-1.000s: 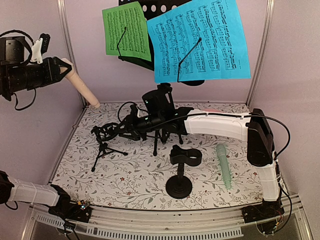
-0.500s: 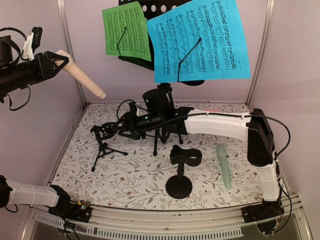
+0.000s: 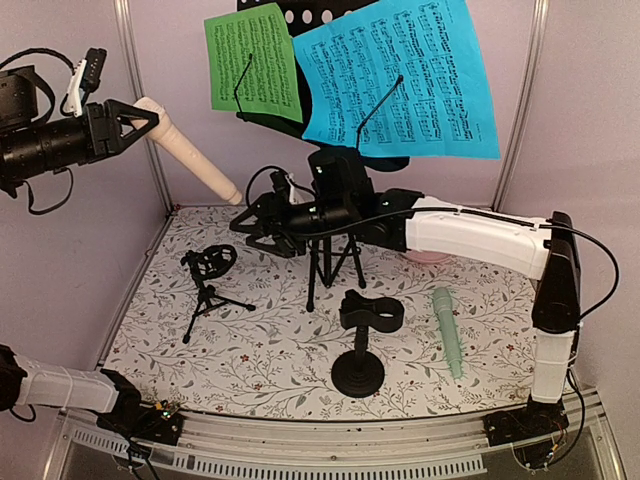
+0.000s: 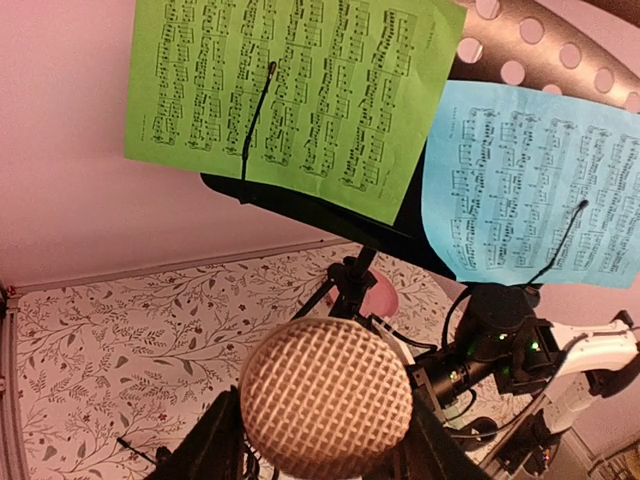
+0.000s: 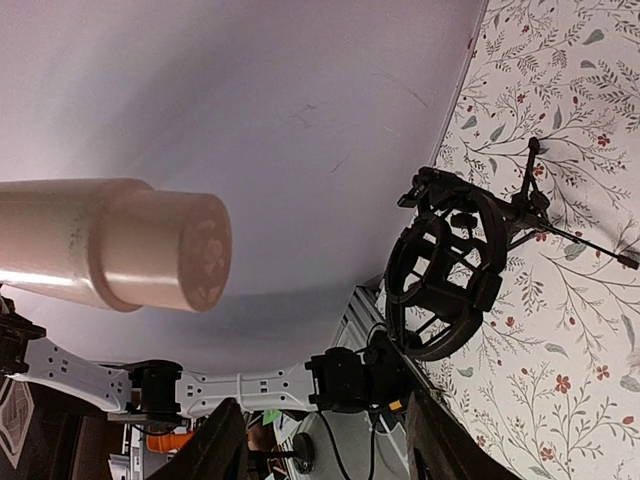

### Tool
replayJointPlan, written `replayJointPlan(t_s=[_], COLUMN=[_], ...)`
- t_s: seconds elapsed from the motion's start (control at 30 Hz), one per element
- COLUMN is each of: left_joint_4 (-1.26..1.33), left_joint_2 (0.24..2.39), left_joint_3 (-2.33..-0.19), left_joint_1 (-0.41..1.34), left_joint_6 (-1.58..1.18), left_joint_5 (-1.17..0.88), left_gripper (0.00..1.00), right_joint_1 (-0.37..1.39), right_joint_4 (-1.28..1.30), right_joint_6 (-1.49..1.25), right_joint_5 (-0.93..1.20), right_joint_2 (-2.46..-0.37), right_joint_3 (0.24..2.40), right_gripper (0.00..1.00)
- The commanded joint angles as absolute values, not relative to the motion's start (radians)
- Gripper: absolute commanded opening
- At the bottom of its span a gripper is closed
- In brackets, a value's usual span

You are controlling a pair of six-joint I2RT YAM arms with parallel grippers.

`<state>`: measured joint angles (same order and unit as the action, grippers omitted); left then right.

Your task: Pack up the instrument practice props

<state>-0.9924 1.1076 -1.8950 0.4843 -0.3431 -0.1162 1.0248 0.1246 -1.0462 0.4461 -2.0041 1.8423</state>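
Observation:
My left gripper (image 3: 145, 118) (image 4: 325, 440) hangs high at the left, shut on the beige toy microphone (image 3: 195, 155), whose mesh head (image 4: 325, 395) fills the space between the fingers. The black perforated music stand (image 3: 330, 255) carries a green page (image 3: 255, 65) (image 4: 290, 90) and a blue page (image 3: 400, 85) (image 4: 530, 180). My right gripper (image 3: 248, 222) (image 5: 330, 440) is open and empty, raised above and right of a small tripod mic holder (image 3: 205, 272) (image 5: 450, 270), which stands on its own. A second mic holder (image 3: 362, 340) on a round base and the mint microphone (image 3: 447, 330) rest on the mat.
A round pink plate (image 3: 430, 255) (image 4: 380, 295) lies behind the stand's legs, partly under my right arm. Pink walls and metal posts close in the floral mat on three sides. The beige microphone's butt end (image 5: 130, 245) points toward my right wrist.
The right gripper opened, let go of the tripod mic holder and lifted up and to the right. The left arm swung the beige microphone rightward toward the middle.

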Motion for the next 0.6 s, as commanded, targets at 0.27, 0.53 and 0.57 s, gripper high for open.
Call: replayJointPlan(t_s=[0.27, 0.53, 0.57], left_joint_4=[-0.944, -0.932, -0.932], left_joint_2=[1.142, 1.193, 1.201], left_joint_3=[-1.764, -1.683, -1.677], left_joint_1=[0.474, 0.478, 0.481], left_joint_6=[-0.356, -0.382, -0.385], left_joint_5=[-0.398, -0.473, -0.484], left_gripper=[0.33, 0.30, 0.29], right_joint_1=[1.019, 1.021, 1.022], right_joint_4=[0.239, 0.071, 0.044], right_joint_6=[-0.959, -1.001, -1.020], right_joint_5=[0.330, 0.331, 0.320], right_joint_2=[-1.751, -1.653, -1.637], right_joint_3=[1.592, 1.347, 1.317], right_gripper=[0.58, 0.59, 0.59])
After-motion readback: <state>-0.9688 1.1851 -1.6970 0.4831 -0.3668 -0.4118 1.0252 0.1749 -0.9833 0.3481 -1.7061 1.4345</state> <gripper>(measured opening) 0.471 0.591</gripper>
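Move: The left hand, high up, holds the peach tube near its upper end, its far end slanting forward, right and down; the open table lies about 20 cm to its right, 3 cm back and nearly 50 cm below. From this hand the small tripod's ring is roughly 9 cm right, 3 ahead and 29 down, the black clamp stand 38 right, 13 back and 38 down. For the empty right hand the tube's middle is some 8 cm left, 2 ahead and 13 above. Still gripping the peach tube, the left hand lowers it about 9 cm while carrying it some 6 cm right, past the small tripod's side towards the open middle of the table, tipping down and swinging clockwise about 15 degrees each. The right hand, already open and clear of the tripod's ring, backs off rightward about 8 cm, then also sinks and draws back a little ahead of the tube. ##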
